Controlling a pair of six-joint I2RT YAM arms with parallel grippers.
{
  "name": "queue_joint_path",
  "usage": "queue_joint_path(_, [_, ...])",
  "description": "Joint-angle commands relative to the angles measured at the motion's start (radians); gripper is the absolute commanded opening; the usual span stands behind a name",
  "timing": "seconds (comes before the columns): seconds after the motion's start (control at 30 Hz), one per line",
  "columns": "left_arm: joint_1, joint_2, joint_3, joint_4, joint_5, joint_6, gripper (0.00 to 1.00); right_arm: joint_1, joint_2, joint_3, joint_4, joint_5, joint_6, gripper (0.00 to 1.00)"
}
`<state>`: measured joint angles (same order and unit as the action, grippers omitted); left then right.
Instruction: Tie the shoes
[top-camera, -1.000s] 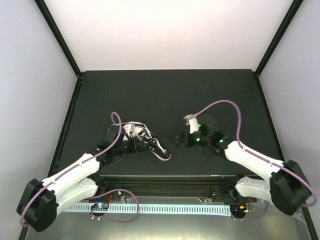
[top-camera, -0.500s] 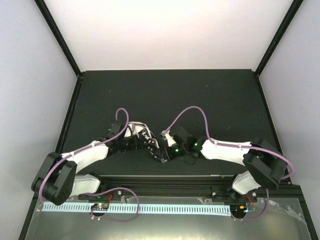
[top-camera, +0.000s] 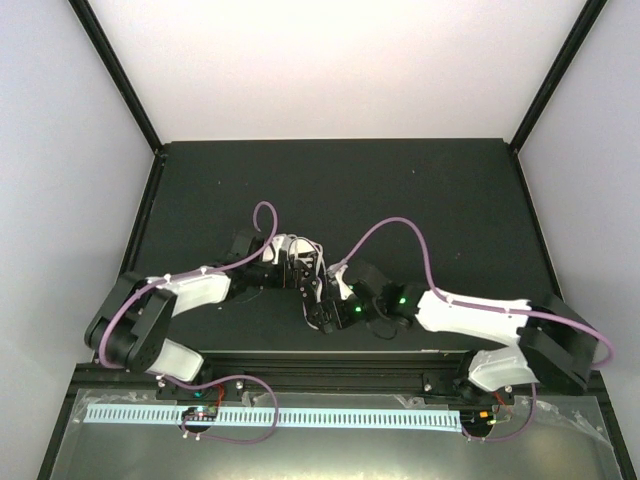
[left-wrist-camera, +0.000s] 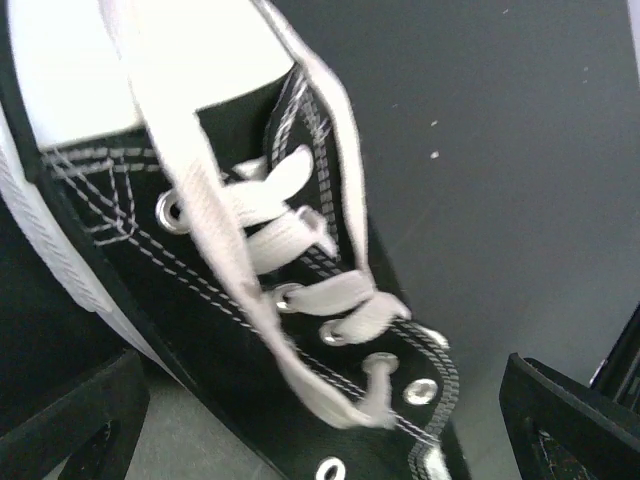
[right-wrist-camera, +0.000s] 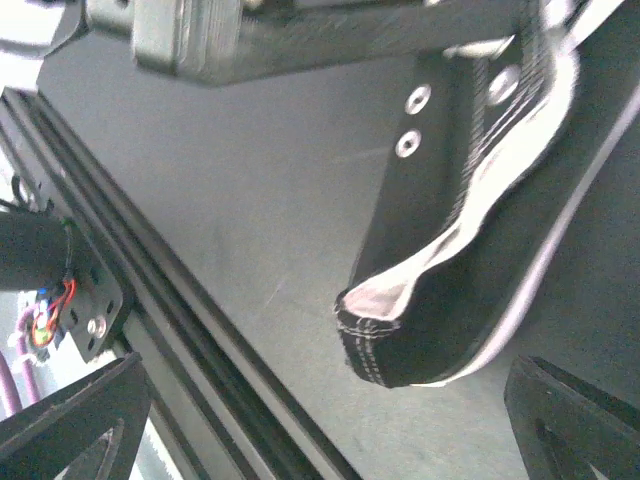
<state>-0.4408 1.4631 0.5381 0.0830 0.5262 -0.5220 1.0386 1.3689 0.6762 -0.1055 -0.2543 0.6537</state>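
Observation:
The shoe (top-camera: 303, 262), a small black sneaker with a white toe cap (left-wrist-camera: 90, 60) and white laces (left-wrist-camera: 290, 300), lies on the black table between both grippers. My left gripper (top-camera: 288, 270) hovers open over its laced top, one finger (left-wrist-camera: 70, 430) on each side, and holds nothing. A loose lace end drapes over the eyelets. My right gripper (top-camera: 327, 306) is open just behind the heel (right-wrist-camera: 430, 320), with its fingers (right-wrist-camera: 575, 420) wide apart and nothing between them. In the right wrist view the shoe's collar gapes and shows its pale lining.
The black metal rail (right-wrist-camera: 150, 300) of the table's front edge runs close behind the heel. The left arm's wrist (right-wrist-camera: 300, 40) hangs just above the shoe. Purple cables (top-camera: 390, 225) loop over both arms. Black frame posts (top-camera: 130, 100) flank the table.
Both arms have closed in on the shoe. The right gripper swung left from mid-table to the heel, and the left reached further right over the laces. Both stayed open.

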Motion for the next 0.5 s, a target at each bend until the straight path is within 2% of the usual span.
queue_joint_path(0.0, [0.029,-0.168,0.097,-0.175,-0.084,0.075,0.99,0.002,-0.144,0.029,-0.166,0.216,-0.041,1.0])
queue_joint_path(0.1, [0.081,-0.309,0.225,-0.416,-0.143,0.126,0.99,-0.007,-0.207,0.069,-0.264,0.314,-0.095,1.0])
queue_joint_path(0.2, [0.133,-0.387,0.371,-0.593,-0.191,0.206,0.99,-0.024,-0.189,0.15,-0.336,0.377,-0.142,1.0])
queue_joint_path(0.33, [0.211,-0.461,0.487,-0.656,-0.238,0.284,0.99,-0.033,-0.042,0.298,-0.383,0.434,-0.191,1.0])
queue_joint_path(0.47, [0.313,-0.459,0.494,-0.65,-0.325,0.349,0.99,-0.05,0.157,0.469,-0.393,0.413,-0.224,1.0])
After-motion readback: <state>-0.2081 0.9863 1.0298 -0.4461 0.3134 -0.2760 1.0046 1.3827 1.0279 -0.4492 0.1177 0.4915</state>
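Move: Just about at the left fingertips, the shoe's laces lie some 3 cm right, 1 cm farther out and 2 cm below the left hand, the toe cap about 4 cm beyond them. From the right hand, down by the heel, the laces lie roughly 12 cm ahead, 5 cm left and 5 cm below; the shoe's heel is 2 cm to its left, level with it fore and aft. Clearing the shoe fast, the left hand climbs about 26 cm, also going 10 cm left and a little forward, its open fingers swinging round towards forward. The right hand, open too, rises roughly 8 cm from beside the heel, edging right at first, then drives forward about 8 cm along the shoe's right side, fingers swinging forward. ##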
